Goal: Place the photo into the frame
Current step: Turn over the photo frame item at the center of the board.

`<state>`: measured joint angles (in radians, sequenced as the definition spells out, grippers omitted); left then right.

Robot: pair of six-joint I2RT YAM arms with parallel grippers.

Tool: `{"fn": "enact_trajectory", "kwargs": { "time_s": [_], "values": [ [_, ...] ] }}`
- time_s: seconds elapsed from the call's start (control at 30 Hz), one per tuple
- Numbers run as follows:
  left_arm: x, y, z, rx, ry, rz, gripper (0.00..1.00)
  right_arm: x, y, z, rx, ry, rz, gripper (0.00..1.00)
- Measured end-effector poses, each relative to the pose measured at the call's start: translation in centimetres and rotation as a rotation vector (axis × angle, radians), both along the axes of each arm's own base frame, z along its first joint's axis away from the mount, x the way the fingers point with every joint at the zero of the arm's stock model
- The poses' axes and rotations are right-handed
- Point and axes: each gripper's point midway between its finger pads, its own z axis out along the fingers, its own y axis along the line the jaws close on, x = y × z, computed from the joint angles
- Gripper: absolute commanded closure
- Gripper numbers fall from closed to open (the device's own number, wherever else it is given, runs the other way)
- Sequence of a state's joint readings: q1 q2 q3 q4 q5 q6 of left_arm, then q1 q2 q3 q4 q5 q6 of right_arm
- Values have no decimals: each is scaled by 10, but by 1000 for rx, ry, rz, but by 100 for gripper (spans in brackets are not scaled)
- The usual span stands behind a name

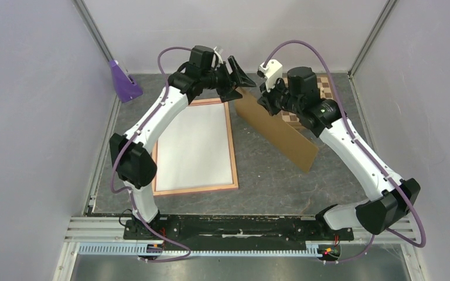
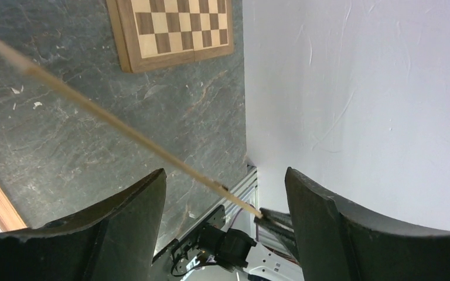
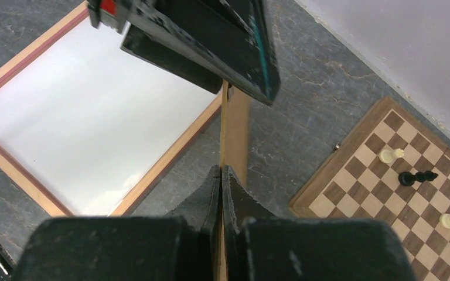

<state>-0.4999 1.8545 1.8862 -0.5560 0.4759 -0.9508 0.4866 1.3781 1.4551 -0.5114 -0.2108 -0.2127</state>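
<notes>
The frame (image 1: 233,152) lies flat on the table, pale wood side up, and a white sheet (image 1: 193,143) fills it. I cannot tell whether that sheet is the photo's back; no printed face shows. My right gripper (image 1: 265,100) is shut on the edge of a plain brown backing board (image 1: 281,132), holding it tilted off the table. In the right wrist view the board (image 3: 234,126) is edge-on above the closed right gripper (image 3: 221,174). My left gripper (image 1: 238,82) is open at the board's far corner. That thin edge (image 2: 123,126) ends between the spread left gripper (image 2: 225,181), untouched.
A brown-and-cream chessboard (image 1: 326,88) lies at the back right, partly under the right arm, with a few chess pieces (image 3: 416,175) on it. A purple object (image 1: 123,82) stands in the back left corner. Pale walls close in three sides.
</notes>
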Motion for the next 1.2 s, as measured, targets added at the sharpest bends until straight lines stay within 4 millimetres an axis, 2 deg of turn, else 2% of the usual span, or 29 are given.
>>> {"fn": "enact_trajectory", "kwargs": {
  "time_s": [0.17,0.43,0.53,0.6,0.73,0.8,0.9,1.03,1.2],
  "values": [
    [-6,-10,-8,3,31,-12,26,-7,11,-3,-5,3,20,100],
    [-13,-10,-40,21,120,-9,44,-12,18,-6,2,8,29,100],
    [-15,-11,-44,9,146,-13,48,-14,20,-7,5,12,37,96],
    [-15,-12,-44,3,148,-12,50,-15,21,-8,4,17,42,87],
    [-18,-13,-50,5,164,-18,52,-20,22,-15,0,44,57,53],
    [-19,-13,-55,11,174,-17,55,-20,21,-16,-3,47,59,40],
    [-21,-11,-62,21,190,-16,61,-23,19,-13,-2,45,58,25],
    [-24,-9,-67,28,201,-17,70,-30,14,-1,8,20,55,21],
    [-33,0,-62,31,182,-26,83,-36,4,25,34,-41,34,19]
  ]
}}
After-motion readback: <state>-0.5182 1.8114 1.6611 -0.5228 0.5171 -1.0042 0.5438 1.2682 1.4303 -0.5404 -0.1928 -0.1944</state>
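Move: The right fingers hold the brown board by its top edge; its middle hangs some 7 cm back, 6 cm right and 12 cm below them. From the open left hand, straddling that edge farther out, the board's middle lies about 12 cm back, 12 cm right and 12 cm down. On the table, the frame lies 18 cm back and 20 cm left of the left hand; the chessboard, 5 cm ahead and 22 cm right of the right hand. The left hand sinks 6 cm, drawing back, to pinch the board's top edge; the right opens and lifts away. ##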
